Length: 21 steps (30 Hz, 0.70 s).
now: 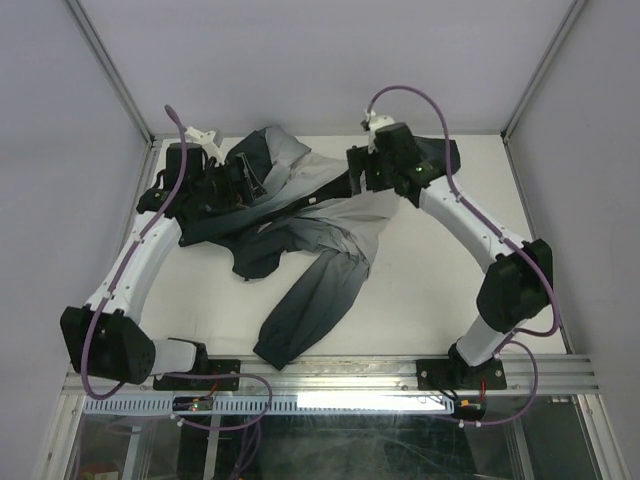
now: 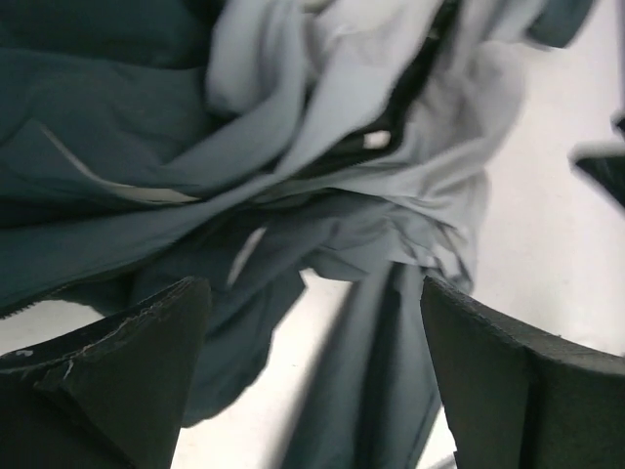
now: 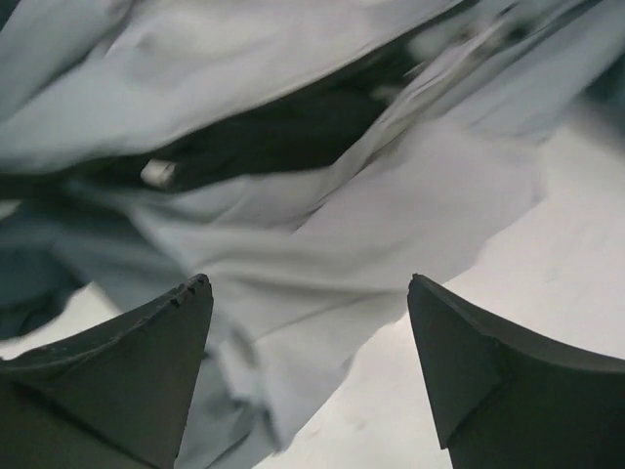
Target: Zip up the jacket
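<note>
The jacket [image 1: 330, 225] lies crumpled across the back middle of the white table [image 1: 450, 290], light grey in the centre and dark teal at the left. One dark sleeve [image 1: 300, 320] trails toward the near edge. My left gripper [image 1: 245, 182] hovers over the jacket's dark left part. In the left wrist view it [image 2: 312, 281] stands open above bunched fabric [image 2: 322, 166], with nothing between the fingers. My right gripper [image 1: 358, 178] is at the jacket's right edge. It [image 3: 310, 280] is open over the grey hem [image 3: 322, 225]. A dark opening [image 3: 293, 127] runs through the folds.
A metal rail [image 1: 400, 370] runs along the near table edge between the arm bases. Grey enclosure walls and frame posts [image 1: 110, 70] surround the table. Bare tabletop [image 1: 470, 200] lies under the right arm.
</note>
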Motion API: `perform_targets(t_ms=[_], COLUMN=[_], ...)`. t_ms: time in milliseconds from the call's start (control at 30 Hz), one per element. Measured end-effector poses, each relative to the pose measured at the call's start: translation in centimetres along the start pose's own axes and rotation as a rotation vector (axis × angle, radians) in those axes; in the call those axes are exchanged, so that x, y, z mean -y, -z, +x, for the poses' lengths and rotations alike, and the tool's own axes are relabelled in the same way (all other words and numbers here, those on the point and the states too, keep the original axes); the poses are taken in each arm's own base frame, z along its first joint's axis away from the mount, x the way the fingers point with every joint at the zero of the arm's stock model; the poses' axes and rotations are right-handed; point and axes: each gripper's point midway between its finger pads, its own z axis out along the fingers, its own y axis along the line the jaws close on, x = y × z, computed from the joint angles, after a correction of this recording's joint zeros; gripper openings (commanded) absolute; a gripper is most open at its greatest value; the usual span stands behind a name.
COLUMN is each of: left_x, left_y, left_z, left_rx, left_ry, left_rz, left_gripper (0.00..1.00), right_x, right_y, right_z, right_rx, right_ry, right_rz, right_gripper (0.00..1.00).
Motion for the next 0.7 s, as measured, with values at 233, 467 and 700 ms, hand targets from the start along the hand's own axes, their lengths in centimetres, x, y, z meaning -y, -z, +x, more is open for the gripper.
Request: perform_targets(t_ms=[233,467,700], left_x=[-6.9,-10.1,-13.1], left_y=[-5.1,-11.4,-13.7], left_z=[1.4,0.6,3.3], left_rx=[-0.123,-0.195,-0.269], left_ry=[0.053,0.033,0.097], left_rz=[-0.179,-0.217,-0.247], left_gripper=[0.94,0.93,0.9], right_x=[-12.5,-18.8,-10.9], right_y=[2.8,2.9,0.0], right_z=[11.2,20.4,23.9], right_rx=[-0.224,-0.462,-0.583], right_ry=[0.045,0.097,-0.006], right_rz=[-0.254,-0.336,-0.116], right_gripper=[0.86,0.86,0.86])
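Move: The upper end of the jacket's near sleeve lies about 17 cm back, 4 cm left and 20 cm below the right hand. From that hand, the black zip band is some 5 cm back and 12 cm left, and the dark flap 20 cm back and 22 cm left, all at about that depth. The left hand has the dark panel about 9 cm ahead, 2 cm left and 20 cm down; from it, the zip band is 4 cm ahead and 12 cm right. The right hand comes down into the cloth at the top of the near sleeve, light fabric lying against one open finger: it sweeps back some 20 cm, left and down, then cuts about 7 cm back to the right, still sinking and tipping downward. The left hand drops some 15 cm and reaches 10 cm forward over the dark panel, open, tilting down. ##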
